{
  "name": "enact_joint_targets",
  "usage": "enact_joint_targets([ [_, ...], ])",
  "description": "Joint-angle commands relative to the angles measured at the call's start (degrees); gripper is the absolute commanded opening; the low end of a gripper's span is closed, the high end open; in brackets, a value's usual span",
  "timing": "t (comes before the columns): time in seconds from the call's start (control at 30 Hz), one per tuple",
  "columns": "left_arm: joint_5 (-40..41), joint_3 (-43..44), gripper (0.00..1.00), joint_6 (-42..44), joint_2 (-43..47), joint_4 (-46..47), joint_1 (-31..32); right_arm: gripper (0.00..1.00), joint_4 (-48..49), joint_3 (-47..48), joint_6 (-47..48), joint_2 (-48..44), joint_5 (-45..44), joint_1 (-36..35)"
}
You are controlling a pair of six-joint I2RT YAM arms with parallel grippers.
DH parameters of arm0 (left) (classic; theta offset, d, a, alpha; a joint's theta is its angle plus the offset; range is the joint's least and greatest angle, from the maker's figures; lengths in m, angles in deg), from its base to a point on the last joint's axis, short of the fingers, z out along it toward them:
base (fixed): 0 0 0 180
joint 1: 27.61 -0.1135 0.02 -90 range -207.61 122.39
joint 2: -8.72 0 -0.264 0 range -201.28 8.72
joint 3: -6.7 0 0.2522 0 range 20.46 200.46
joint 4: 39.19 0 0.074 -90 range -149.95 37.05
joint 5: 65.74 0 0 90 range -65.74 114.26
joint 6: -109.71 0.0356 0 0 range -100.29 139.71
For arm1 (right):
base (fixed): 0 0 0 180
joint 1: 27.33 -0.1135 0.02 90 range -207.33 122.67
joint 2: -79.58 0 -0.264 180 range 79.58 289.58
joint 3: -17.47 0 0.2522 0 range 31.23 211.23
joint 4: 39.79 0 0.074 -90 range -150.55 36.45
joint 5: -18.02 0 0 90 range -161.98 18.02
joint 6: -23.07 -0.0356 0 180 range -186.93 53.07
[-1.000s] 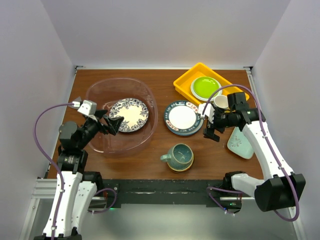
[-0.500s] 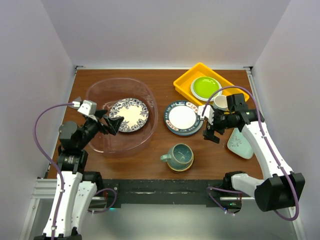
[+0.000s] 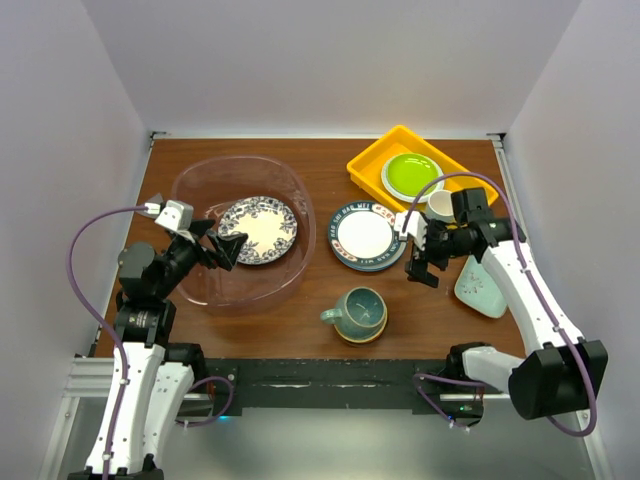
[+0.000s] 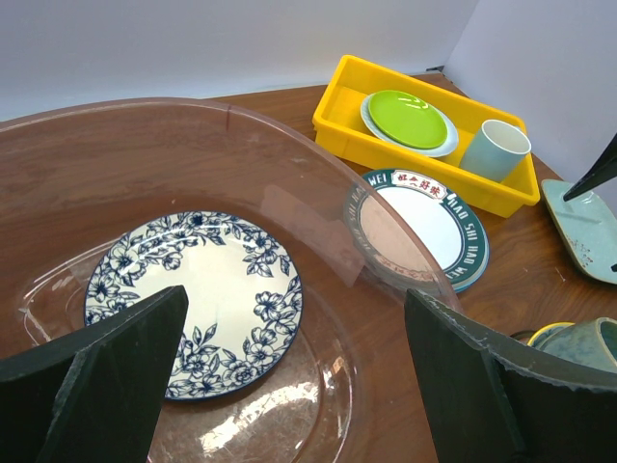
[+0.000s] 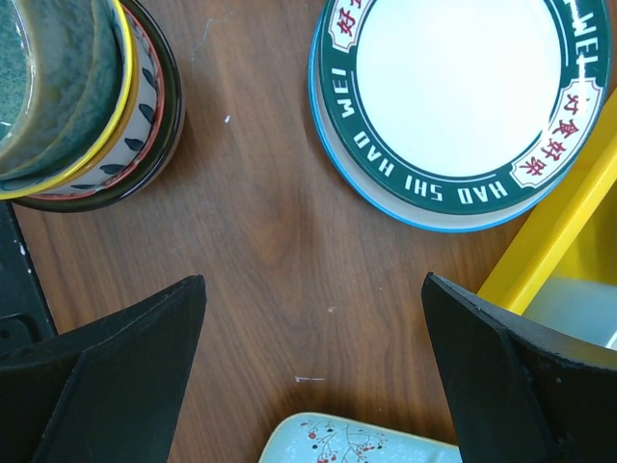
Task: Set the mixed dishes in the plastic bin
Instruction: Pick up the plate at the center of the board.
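The plastic bin [image 3: 193, 175] stands at the back left, and a blue floral plate [image 3: 258, 230] lies flat in it. My left gripper [image 3: 227, 247] hovers open over the bin's near side, just left of that plate [image 4: 193, 294]. A plate with a dark lettered rim [image 3: 365, 238] rests on the table between the bin and my right gripper [image 3: 418, 250]. That gripper is open above bare wood. A teal mug [image 3: 360, 312] sits in stacked small bowls [image 5: 145, 116] at the front centre. A pale mint dish [image 3: 482, 285] lies at the right.
A yellow tray [image 3: 362, 160] at the back right holds a lime-green plate [image 3: 412, 175] and a white cup [image 3: 440, 205]. White walls close in on both sides of the table. The right arm's cable loops above the tray.
The right gripper has edged slightly to the left, towards the lettered plate. The left arm and all the dishes are where they were.
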Motion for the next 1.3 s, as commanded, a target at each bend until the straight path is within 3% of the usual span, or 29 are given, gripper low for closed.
enact_joint_targets([
  [0.0,0.3,-0.2,1.0,0.0,0.4,2.3,-0.3,0.98,2.6,-0.2,-2.7,0.9,-1.4,-0.3],
  [0.13,0.3,-0.2,1.0,0.1,0.4,2.2,-0.3,0.98,9.1,-0.9,-12.2,3.0,-1.9,-0.5],
  [0.23,0.2,-0.2,1.0,0.0,0.3,2.3,-0.3,0.98,19.9,-1.1,-25.3,6.3,-3.5,-1.1],
  [0.37,0.4,-0.2,1.0,0.1,0.1,2.1,-0.3,0.98,26.3,0.9,-42.0,12.8,-5.1,-1.2],
  [0.57,0.6,-0.2,1.0,0.1,0.0,2.1,-0.3,0.93,31.6,3.5,-55.0,19.7,-11.7,-1.2],
  [0.67,0.6,-0.3,1.0,0.2,-0.1,2.1,-0.3,0.85,34.2,3.2,-58.6,20.9,-12.7,-1.3],
  [0.8,0.6,-0.3,1.0,0.2,-0.3,2.1,-0.3,0.64,36.0,3.5,-61.3,23.8,-15.0,-1.2],
  [0.93,0.7,-0.3,1.0,0.2,-0.3,2.1,-0.4,0.53,37.9,3.4,-62.7,24.7,-17.1,-1.0],
  [1.03,0.7,-0.3,1.0,0.1,-0.4,2.1,-0.4,0.46,39.0,2.5,-62.7,24.8,-18.4,-0.7],
  [1.27,0.6,-0.3,1.0,0.3,-0.6,2.1,-0.4,0.43,40.2,1.6,-65.2,25.8,-19.3,-0.1],
])
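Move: The plate at the center of the board, top of its stack, lies about 14 cm ahead of the right hand, some 9 cm to its left and roughly 12 cm below. The teal mug stands about 4 cm back and 11 cm to the left of that hand; the yellow basket is about 25 cm ahead and 3 cm right, the pale tray about 4 cm ahead and 17 cm right. From the left hand, the plate is roughly 14 cm ahead, 25 cm right and 24 cm below. The right hand reaches forward about 14 cm and sinks some 7 cm on the way, going from the bare wood between mug and tray to the right-hand rim of the plate stack, beside the yellow basket; it slows towards the end. Its wrist swings clockwise some 55 degrees, so that the downward-slanting fingers point forward-left instead of mostly left, and over the second half they narrow from fully open to a little under half open, with no grip on the plate to be seen yet. ##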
